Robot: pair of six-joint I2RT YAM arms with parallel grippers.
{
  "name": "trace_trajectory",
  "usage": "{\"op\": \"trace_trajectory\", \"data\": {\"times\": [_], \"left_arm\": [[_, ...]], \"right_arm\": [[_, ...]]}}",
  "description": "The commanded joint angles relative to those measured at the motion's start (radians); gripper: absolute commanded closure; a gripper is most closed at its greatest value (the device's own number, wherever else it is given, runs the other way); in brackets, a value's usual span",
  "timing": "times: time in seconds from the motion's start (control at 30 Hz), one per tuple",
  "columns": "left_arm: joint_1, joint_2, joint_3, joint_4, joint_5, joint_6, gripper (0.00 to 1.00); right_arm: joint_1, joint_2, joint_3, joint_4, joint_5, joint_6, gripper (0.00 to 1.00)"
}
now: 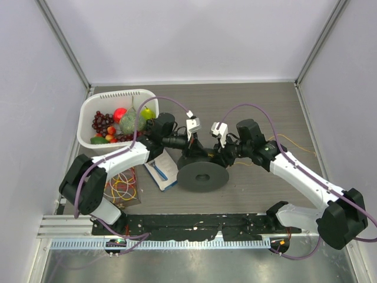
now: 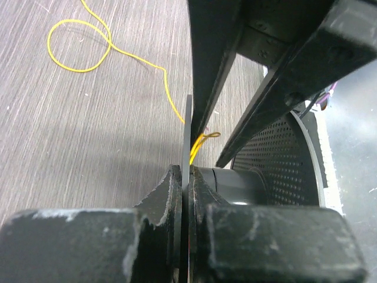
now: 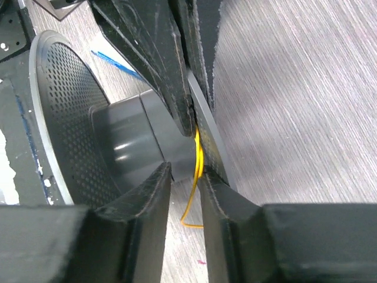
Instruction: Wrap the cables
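The dark grey perforated spool [image 1: 203, 175] stands tilted on the table's middle between both arms. My left gripper [image 2: 187, 174] is shut on the edge of its thin flange [image 2: 188, 127]; the wider perforated flange [image 2: 283, 159] lies to the right. The thin yellow cable [image 2: 94, 35] loops over the table and runs in onto the hub. In the right wrist view my right gripper [image 3: 185, 171] stands slightly open at the hub [image 3: 135, 141], with cable strands [image 3: 198, 154] passing loosely between its fingers. A cable tail [image 1: 293, 143] trails off to the right.
A white basket [image 1: 88, 109] of fruit stands at the back left. A clear bag of rubber bands [image 1: 122, 188] and a white-and-blue packet [image 1: 162, 171] lie left of the spool. A black strip [image 1: 194, 224] runs along the near edge.
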Motion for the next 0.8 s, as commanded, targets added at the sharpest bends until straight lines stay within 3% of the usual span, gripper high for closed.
{"op": "trace_trajectory", "data": {"times": [0.0,0.2,0.43,0.77], "left_arm": [[-0.010,-0.073,-0.011,0.030,0.002,0.062,1.00],[-0.010,-0.108,-0.016,0.005,0.015,0.138,1.00],[-0.012,-0.127,-0.023,0.030,0.035,0.213,1.00],[-0.029,-0.108,0.004,0.044,0.049,0.273,1.00]], "right_arm": [[-0.008,-0.024,0.036,-0.012,0.080,-0.031,0.61],[-0.015,-0.097,0.056,-0.087,0.085,-0.081,0.37],[-0.015,-0.165,0.057,-0.116,0.094,-0.120,0.20],[-0.015,-0.150,0.050,-0.095,0.102,-0.183,0.18]]}}
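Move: My left hand is still shut on the spool's far flange. The spool's middle lies about 5 cm back of that hand, 2 cm to its right and 7 cm below; the notebook is some 18 cm to the left of that hand, level with it, on the table. From my right hand, the spool's middle is about 5 cm back, 6 cm left and 6 cm lower, and the yellow cable's loose tail is on the table 11 cm right and 2 cm ahead. My right fingers, already parting at the far flange's rim, open wide and come free of the rim and the yellow cable, rising about 4 cm and drawing 3 cm to the right while that wrist tips up a little. My left hand keeps its pinch on flange and cable, shifts back about 1 cm and rolls the spool some 13 degrees so that its near side goes down. ##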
